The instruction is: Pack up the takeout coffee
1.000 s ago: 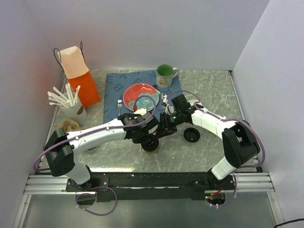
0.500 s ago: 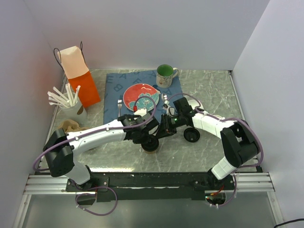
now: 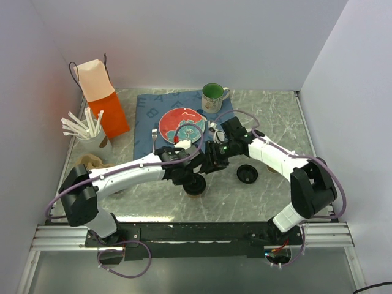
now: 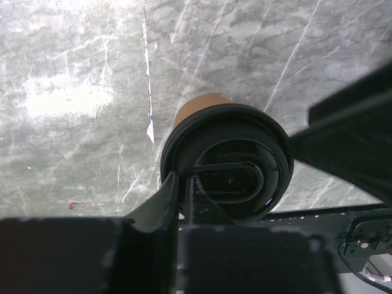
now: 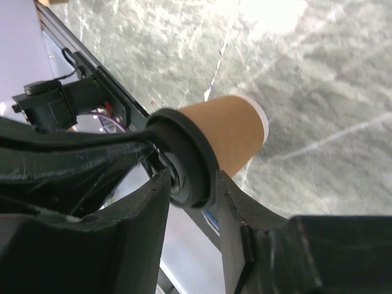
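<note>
The takeout coffee (image 3: 196, 185), a small brown paper cup with a round black lid, stands on the marble table (image 3: 269, 122) near the front middle. My left gripper (image 4: 182, 179) is shut on the near rim of its lid (image 4: 226, 159), one finger outside the rim and one inside. My right gripper (image 5: 192, 176) reaches in from the right, and its fingers are parted just above and beside the lid on the coffee (image 5: 226, 131). In the top view both grippers (image 3: 207, 168) crowd over the cup and hide most of it.
A loose flat black lid (image 3: 247, 174) lies right of the cup. Behind are a red plate (image 3: 182, 124) on a blue cloth (image 3: 147, 110), a green mug (image 3: 212, 94), an orange paper bag (image 3: 101, 101) and a cup of white sticks (image 3: 92, 131) at the left.
My right gripper's jaws narrowed, then widened near the lid's edge, and that arm shifted slightly back and left. The left gripper and the cup stayed put.
</note>
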Tool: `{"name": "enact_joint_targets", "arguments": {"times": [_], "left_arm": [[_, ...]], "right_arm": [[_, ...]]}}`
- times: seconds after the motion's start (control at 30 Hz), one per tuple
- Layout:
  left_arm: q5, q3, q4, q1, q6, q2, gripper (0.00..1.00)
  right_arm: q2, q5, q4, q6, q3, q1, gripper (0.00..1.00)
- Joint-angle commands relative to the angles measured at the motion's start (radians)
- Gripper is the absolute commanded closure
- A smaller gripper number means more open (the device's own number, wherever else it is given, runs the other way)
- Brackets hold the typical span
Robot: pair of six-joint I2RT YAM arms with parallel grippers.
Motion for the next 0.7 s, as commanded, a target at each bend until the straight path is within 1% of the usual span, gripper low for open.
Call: {"name": "enact_joint_targets", "arguments": {"times": [0.0,0.03,0.1,0.13,0.23,0.3,0.5,0.67], "left_arm": [[0.056,-0.024,-0.065,-0.020,-0.007,0.129,0.85],[0.046,0.025,-0.080,-0.020,-0.003,0.131,0.77],[0.016,0.080,-0.126,-0.018,0.011,0.134,0.70],[0.006,0.133,-0.139,-0.020,0.014,0.135,0.61],[-0.021,0.229,-0.189,-0.018,0.022,0.134,0.49],[-0.027,0.270,-0.211,-0.017,0.019,0.126,0.45],[-0.032,0.300,-0.225,-0.002,0.002,0.083,0.41],[-0.012,0.298,-0.223,0.034,-0.013,0.027,0.37]], "right_arm": [[-0.072,0.032,-0.071,-0.027,0.025,0.003,0.55],[-0.075,0.036,-0.074,-0.029,0.025,0.003,0.55],[-0.087,0.051,-0.084,-0.034,0.030,0.003,0.54],[-0.092,0.055,-0.094,-0.037,0.032,0.003,0.54],[-0.110,0.078,-0.120,-0.043,0.054,0.003,0.54],[-0.124,0.091,-0.139,-0.047,0.068,0.003,0.54],[-0.150,0.147,-0.197,-0.060,0.117,0.003,0.53],[-0.190,0.265,-0.260,-0.075,0.144,0.006,0.52]]}}
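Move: The lidded coffee cup stands right beneath the left fingertips. Its middle is about 3 cm to the left hand's right, level fore and aft, and 5 cm down. From the right hand it is some 4 cm back, 3 cm left and 7 cm below. The spare lid lies about 6 cm ahead and 22 cm right of the left hand, 2 cm ahead and 16 cm right of the right one. The plate is roughly 25 cm ahead of the left hand and 2 cm left. The cup's lid, with the shut left fingertips resting on its left part, is let go: the left fingers spread to over half open while that hand shifts about 2 cm right, pushing lid and cup along, then it rises about 3.5 cm, clear of the lid. The right hand, half open, also climbs nearly 4 cm away from the lid, drifting 2.5 cm right, its wrist tilting slightly. ##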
